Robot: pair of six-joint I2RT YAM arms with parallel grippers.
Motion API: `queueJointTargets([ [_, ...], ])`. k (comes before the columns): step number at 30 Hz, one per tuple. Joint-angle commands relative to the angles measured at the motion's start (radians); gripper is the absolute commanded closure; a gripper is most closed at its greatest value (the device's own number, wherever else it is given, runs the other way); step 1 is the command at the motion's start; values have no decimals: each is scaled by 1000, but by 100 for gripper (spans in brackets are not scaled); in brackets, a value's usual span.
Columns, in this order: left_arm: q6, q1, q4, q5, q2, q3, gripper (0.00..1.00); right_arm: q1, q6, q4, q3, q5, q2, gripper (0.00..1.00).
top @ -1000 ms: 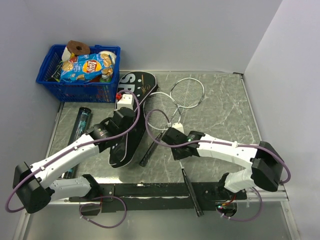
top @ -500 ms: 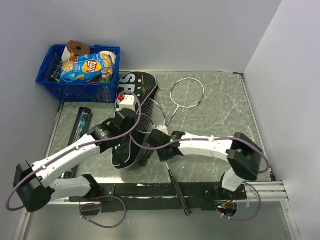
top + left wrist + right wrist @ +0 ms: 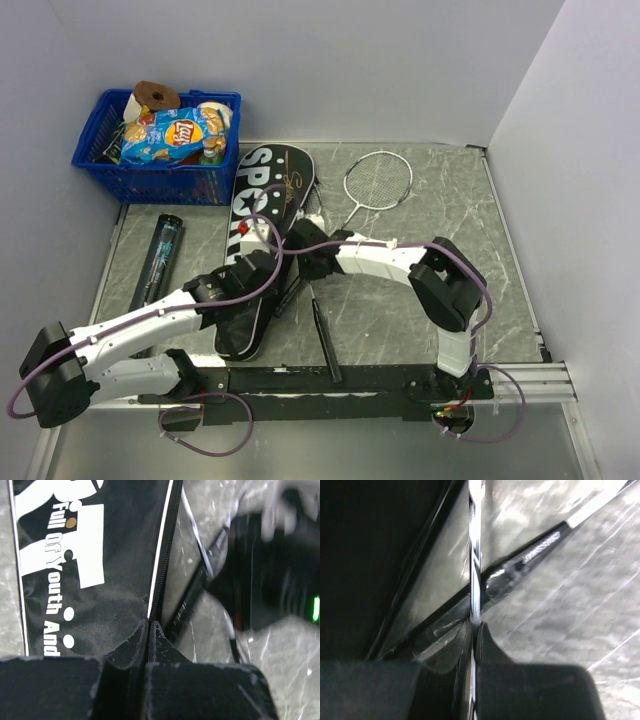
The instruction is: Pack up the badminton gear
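The black bag (image 3: 262, 205) lettered SPORT lies lengthwise at the table's middle left. My left gripper (image 3: 256, 272) is shut on the bag's zipper edge (image 3: 159, 585). My right gripper (image 3: 308, 265) is shut on the thin white shaft (image 3: 475, 555) of one racket. That racket's black handle (image 3: 325, 345) trails toward the near edge, and its head is mostly hidden at the bag's side. The second racket (image 3: 378, 180) lies at the back with its dark handle (image 3: 532, 555) crossing under the right arm. The long dark tube (image 3: 160, 255) lies at the left.
A blue basket (image 3: 95, 150) with a crisp packet (image 3: 165, 133) stands at the back left corner. Grey walls close the table at the back and on both sides. A black rail (image 3: 300, 380) runs along the near edge.
My right gripper has swung left with its racket up to the bag, and the racket's head has slid out of sight there. My left gripper has drawn back toward me along the bag's edge.
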Motion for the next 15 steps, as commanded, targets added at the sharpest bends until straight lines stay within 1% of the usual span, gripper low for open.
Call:
queueJointTargets([
  [1,-21,-36,42,27,-36,-2,99,-65,-10,156,92,-25,23,100],
  [2,-19,-38,40,25,-40,-2,99,-70,-19,165,115,-36,39,100],
  [3,-18,-38,40,23,-42,-2,99,-78,-22,164,132,-54,50,95],
  [5,-16,-39,34,17,-45,1,99,-79,-34,153,169,-71,72,91],
  [6,-16,-38,31,13,-44,4,99,-79,-33,156,174,-89,75,86],
  [8,-11,-38,25,2,-44,9,99,-78,-25,176,148,-106,58,73],
  [9,-10,-38,25,0,-42,10,99,-78,-20,197,131,-112,47,63],
  [11,-1,-38,28,-4,-33,18,99,-78,-11,216,73,-117,11,56],
  [12,-1,-38,28,-7,-27,19,99,-78,-10,222,56,-121,-5,51],
  [15,10,-38,34,-10,-2,35,99,-76,-5,231,-19,-134,-72,46],
])
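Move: Just left of the right hand, which grips the racket shaft, lies the badminton bag, its middle about 6 cm left, 2 cm ahead and some 3 cm lower. The second racket's handle passes beneath, its middle roughly 4 cm back, 2 cm left and 4 cm below; that racket's head lies about 16 cm ahead and 16 cm to the right. From the left hand, pinching the bag's open edge, the bag's middle is some 4 cm ahead, 3 cm left and 10 cm below. Sliding the held racket head-first along and into the bag's open side, the right hand goes about 5 cm forward and 3 cm left, rising slightly, then checks and eases back a touch. Its left side rolls up some 10 degrees while the fingers open to about half, letting go of the shaft. The left hand keeps its pinch on the bag's zip edge. ##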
